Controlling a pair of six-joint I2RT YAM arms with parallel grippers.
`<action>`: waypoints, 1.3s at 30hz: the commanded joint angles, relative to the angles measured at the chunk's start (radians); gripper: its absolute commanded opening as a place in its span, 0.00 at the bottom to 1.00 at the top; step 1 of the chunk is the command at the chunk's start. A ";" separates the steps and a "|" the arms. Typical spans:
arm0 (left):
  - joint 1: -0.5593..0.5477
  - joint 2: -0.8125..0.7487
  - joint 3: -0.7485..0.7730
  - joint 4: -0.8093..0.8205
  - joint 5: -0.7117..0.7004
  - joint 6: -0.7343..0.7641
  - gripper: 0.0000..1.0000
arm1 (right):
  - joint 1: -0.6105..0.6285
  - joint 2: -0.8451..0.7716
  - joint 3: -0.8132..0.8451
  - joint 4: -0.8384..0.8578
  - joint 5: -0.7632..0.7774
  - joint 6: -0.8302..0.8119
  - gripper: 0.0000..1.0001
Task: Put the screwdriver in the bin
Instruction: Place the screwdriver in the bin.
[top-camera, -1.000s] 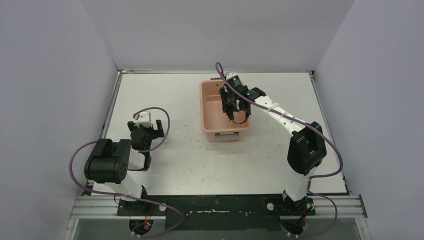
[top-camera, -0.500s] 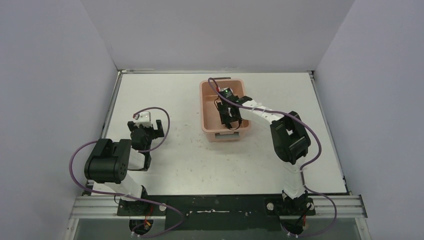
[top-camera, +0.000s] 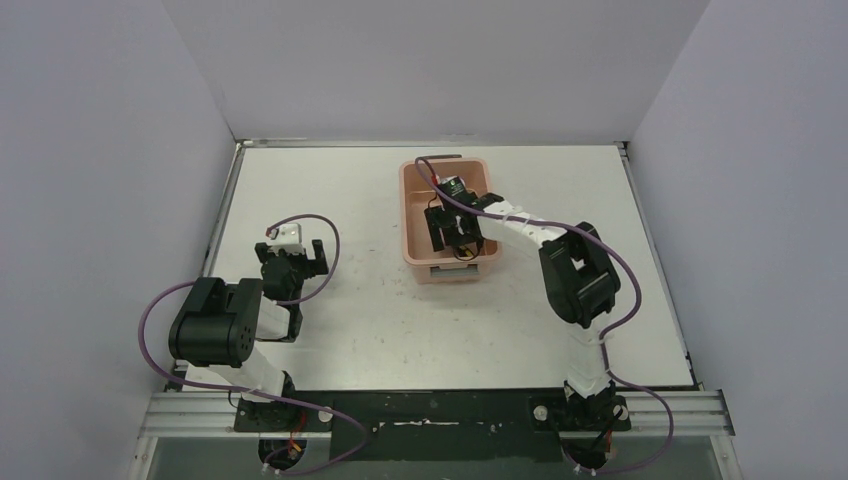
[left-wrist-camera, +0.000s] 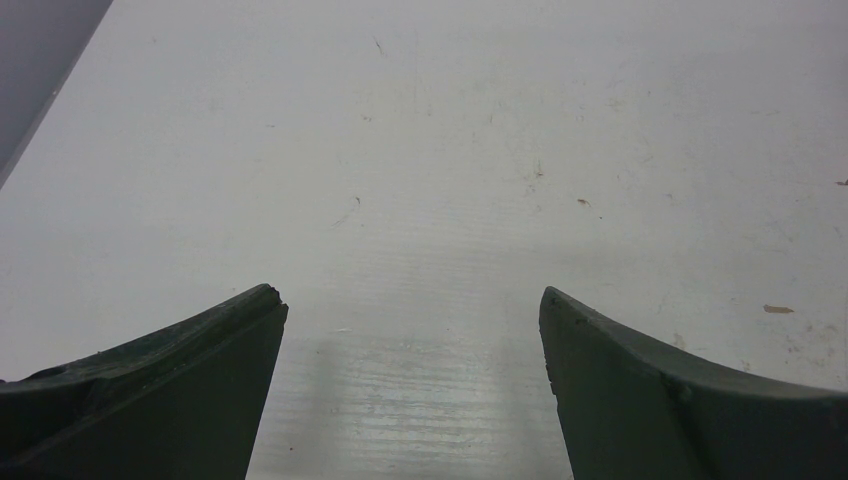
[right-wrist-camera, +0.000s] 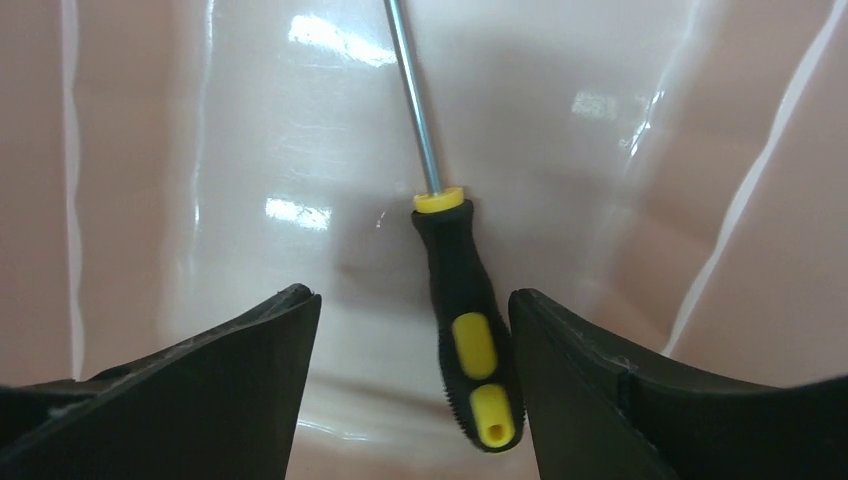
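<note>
The screwdriver (right-wrist-camera: 465, 320) lies on the floor of the salmon-pink bin (right-wrist-camera: 250, 130), its yellow-and-black handle toward the camera and its thin shaft pointing away. My right gripper (right-wrist-camera: 412, 300) is open around it. The handle rests close against the right finger, with a wide gap to the left finger. From above, my right gripper (top-camera: 455, 238) reaches down inside the bin (top-camera: 412, 200) near its front end and hides the screwdriver. My left gripper (left-wrist-camera: 410, 295) stands open over bare table at the left (top-camera: 292, 250), holding nothing.
The bin's glossy walls rise close on both sides of my right gripper. White walls enclose the table on three sides. The right arm's purple cable (top-camera: 432, 172) loops over the bin.
The right arm drew back and lowered its gripper into the bin's front part. Its jaws went from shut to open, and the screwdriver now lies on the bin floor. The left arm has not moved.
</note>
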 joint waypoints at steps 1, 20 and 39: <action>-0.001 -0.006 0.018 0.029 0.006 0.009 0.97 | 0.001 -0.099 0.043 0.005 0.021 0.002 0.73; -0.001 -0.007 0.017 0.029 0.006 0.009 0.97 | 0.009 -0.271 0.167 -0.105 0.088 0.017 1.00; -0.001 -0.005 0.018 0.029 0.006 0.010 0.97 | -0.121 -0.362 0.134 -0.113 0.079 -0.041 1.00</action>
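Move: The screwdriver already lies loose on the bin floor, its handle between my partly open right fingers, nearer the right one. Its middle is about 2 cm ahead, 1 cm left and 2 cm below my right hand. The bin's centre is some 4 cm ahead, 1 cm left and 3 cm up; the grip on its near wall is about 6 cm straight back and 2 cm up. From my idle left hand, the screwdriver lies about 33 cm right, 3 cm ahead and 4 cm lower. I spread my right fingers the rest of the way to fully open and lift straight up and away from the screwdriver, about 18 cm, out over the bin, tilting the fingers some 20 degrees from downward towards forward. Once the climb levels off, I begin drifting a few centimetres to the right, holding nothing. ##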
